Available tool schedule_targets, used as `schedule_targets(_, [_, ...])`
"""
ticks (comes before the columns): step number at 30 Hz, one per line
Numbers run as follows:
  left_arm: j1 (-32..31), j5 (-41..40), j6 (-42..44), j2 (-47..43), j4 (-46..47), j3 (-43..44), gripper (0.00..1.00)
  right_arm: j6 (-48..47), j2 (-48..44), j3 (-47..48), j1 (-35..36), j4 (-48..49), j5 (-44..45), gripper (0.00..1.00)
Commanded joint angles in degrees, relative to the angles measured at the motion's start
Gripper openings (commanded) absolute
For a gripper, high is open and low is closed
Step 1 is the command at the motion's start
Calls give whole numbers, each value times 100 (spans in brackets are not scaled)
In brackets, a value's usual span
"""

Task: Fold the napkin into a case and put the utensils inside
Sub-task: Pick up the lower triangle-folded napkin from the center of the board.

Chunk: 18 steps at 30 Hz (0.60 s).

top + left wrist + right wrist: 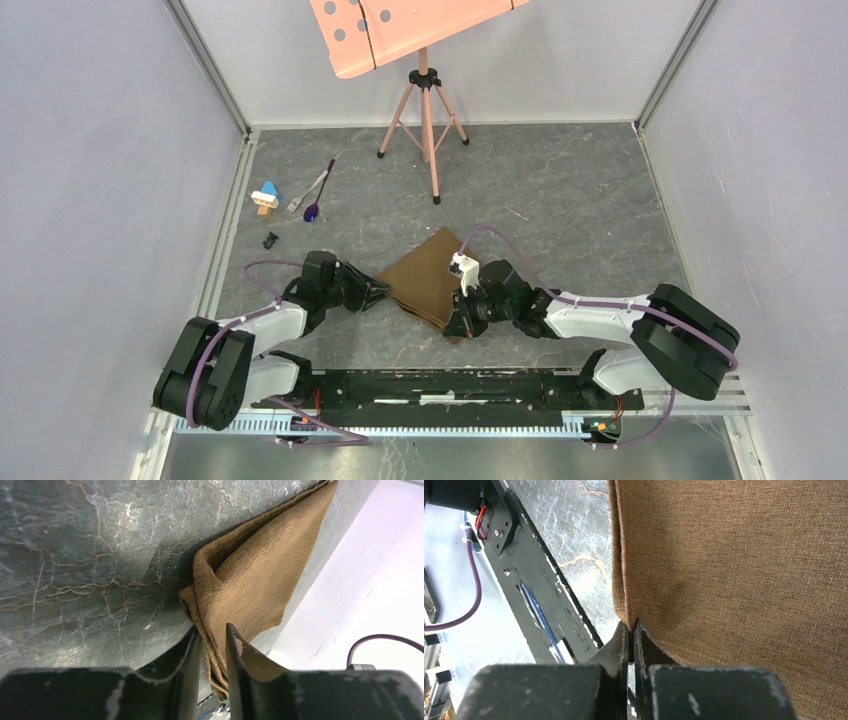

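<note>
The olive-brown napkin (425, 275) lies folded in layers on the marble tabletop between my two arms. My left gripper (383, 290) is at its left corner; in the left wrist view (212, 630) the bunched layered edge of the napkin (250, 580) sits between its closing fingertips. My right gripper (458, 330) is at the near right corner, and in the right wrist view (631, 623) it is shut on the napkin's (734, 570) folded corner. The utensils lie far back left, untouched: a silver fork (303, 195) and a purple-bowled spoon (312, 212) side by side.
A small blue, white and tan toy block (265, 196) and a tiny black piece (270, 240) sit near the left wall. A pink tripod stand (428, 120) stands at the back centre. The black mounting rail (440, 385) runs along the near edge.
</note>
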Motion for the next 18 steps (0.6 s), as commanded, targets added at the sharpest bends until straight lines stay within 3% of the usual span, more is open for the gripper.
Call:
schedule_targets(1, [29,-250,136,-279,-144,161,26,-43,-55,-15,-54,299,-216,0])
schedule_targets(9, [-151,-979,679,-765,-1696,1029,3,-21,79,-128,-82,444,-441,0])
schedule_targets(18, [-807,-2490,44,356,-4607,3034,2,29,177,-256,-368,484,-803,0])
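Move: The napkin's left corner is right at the left fingertips, between the still parted pads; the napkin's middle is about 9 cm to the right and 2 cm ahead. The spoon is some 19 cm ahead and 13 cm left, the fork about 2 cm farther left, both some 2 cm lower. The right gripper already holds the near corner; from it the left corner is about 9 cm ahead and 15 cm left, at about the same height. Shut the left gripper on the napkin's left corner, pinching the stacked layers, and as the fingers come together lift it about 5 cm, easing some 2 cm forward and rolling the wrist around 15 degrees so its left side rises. Keep the right gripper shut on the near corner, nearly still. ##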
